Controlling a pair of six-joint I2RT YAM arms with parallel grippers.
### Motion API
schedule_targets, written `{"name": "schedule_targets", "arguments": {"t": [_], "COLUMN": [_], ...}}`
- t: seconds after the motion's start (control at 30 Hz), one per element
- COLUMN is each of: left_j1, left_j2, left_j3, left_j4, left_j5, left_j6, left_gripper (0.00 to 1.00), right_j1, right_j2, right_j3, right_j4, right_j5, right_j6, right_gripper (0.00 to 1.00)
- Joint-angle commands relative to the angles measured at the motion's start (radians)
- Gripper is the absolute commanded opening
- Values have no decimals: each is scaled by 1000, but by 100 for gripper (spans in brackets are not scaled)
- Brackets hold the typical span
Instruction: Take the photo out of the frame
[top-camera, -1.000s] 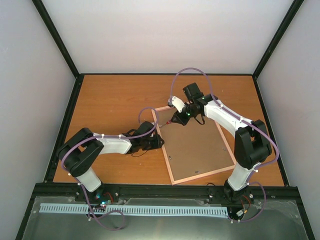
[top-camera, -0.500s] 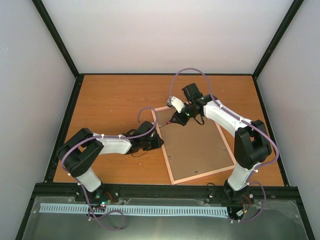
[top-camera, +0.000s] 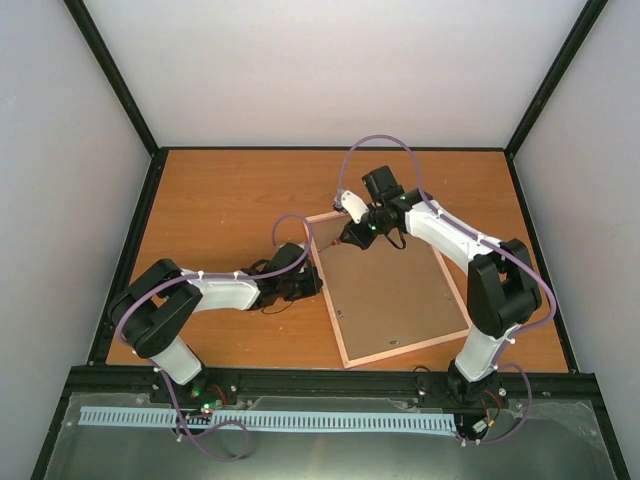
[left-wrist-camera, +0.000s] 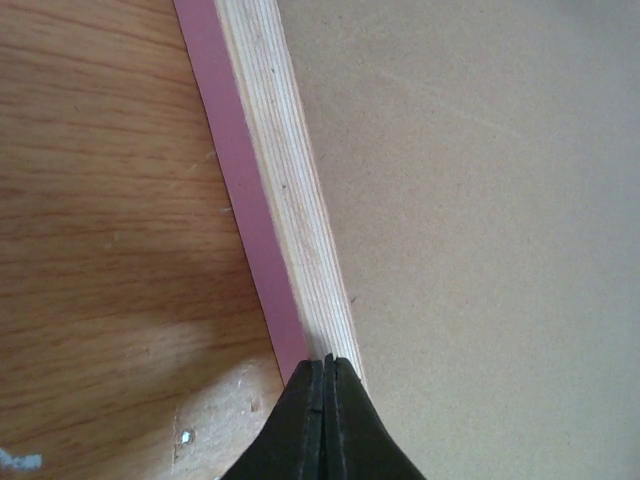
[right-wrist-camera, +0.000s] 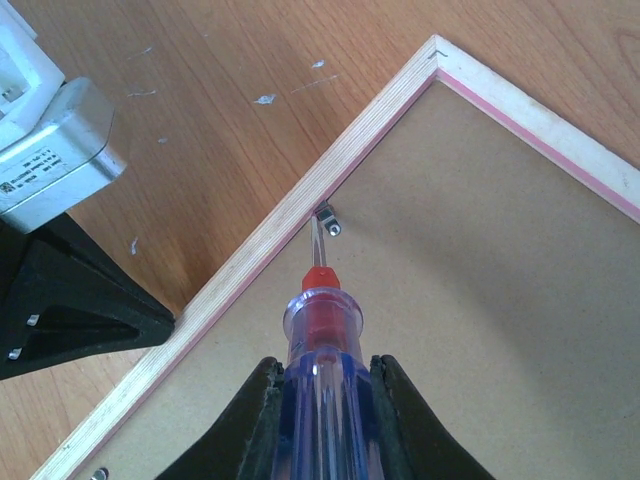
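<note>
The frame (top-camera: 395, 300) lies face down on the table, brown hardboard back up, with a pale wood rim (left-wrist-camera: 285, 200) and a thin pink border. The photo is hidden under the back. My left gripper (top-camera: 317, 284) is shut and empty, its tips (left-wrist-camera: 325, 366) resting at the frame's left rim. My right gripper (top-camera: 350, 238) is shut on a screwdriver (right-wrist-camera: 322, 330) with a clear blue handle and red collar. Its blade tip touches a small metal clip (right-wrist-camera: 329, 222) on the back, just inside the rim (right-wrist-camera: 250, 260) near the far left corner.
The wooden table (top-camera: 220, 210) is boxed in by white walls and black posts. A second metal clip (right-wrist-camera: 97, 473) sits further along the same rim. Part of the left arm (right-wrist-camera: 60, 310) shows beside the frame in the right wrist view.
The left gripper's jaws have closed against the frame's left rim. The right gripper with the screwdriver has shifted slightly toward the far left corner.
</note>
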Motion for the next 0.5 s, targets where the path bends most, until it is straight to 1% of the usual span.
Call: {"name": "schedule_targets", "arguments": {"t": [0.0,0.1,0.27,0.33,0.47], "left_j1": [-5,-5,-7,-7,-21], "left_j2": [30,10,8,37,96], "left_j3": [-28,-29,-23,-7,47], "left_j4": [-67,-70,-62,-64,-87], "left_j5": [6,4,22,37,38], "left_j6": [5,6,1,11,22], "left_gripper": [2,17,39,43,44], "right_j1": [7,7,7,8,9], "right_j2": [34,37,40,43,47], "right_j3": [-9,-7,-8,-7,-7], "right_j4": [19,17,17,17,16], "right_j5": [62,61,60,57,56], "right_j6": [20,19,18,18,18], "right_gripper": [3,3,3,3,3]}}
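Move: The frame's left bar runs directly beneath the left gripper's closed tips, about 1 cm below the hand point. From that hand, the metal tab at the screwdriver's tip is some 9 cm ahead and 1 cm left; the next tab is about 7 cm back and 5 cm right. For the right hand, which holds the screwdriver, the first tab lies roughly 6 cm left, 2 cm back and 11 cm below. Open the left gripper from shut to a little under half, so its fingers part to either side of the frame's left bar, one outside and one over the backing board. Meanwhile ease the hand down and back about half a centimetre each, shifting slightly left and then right again, with the wrist angle held. Keep the right gripper still, gripping the screwdriver with its tip at the metal tab. ##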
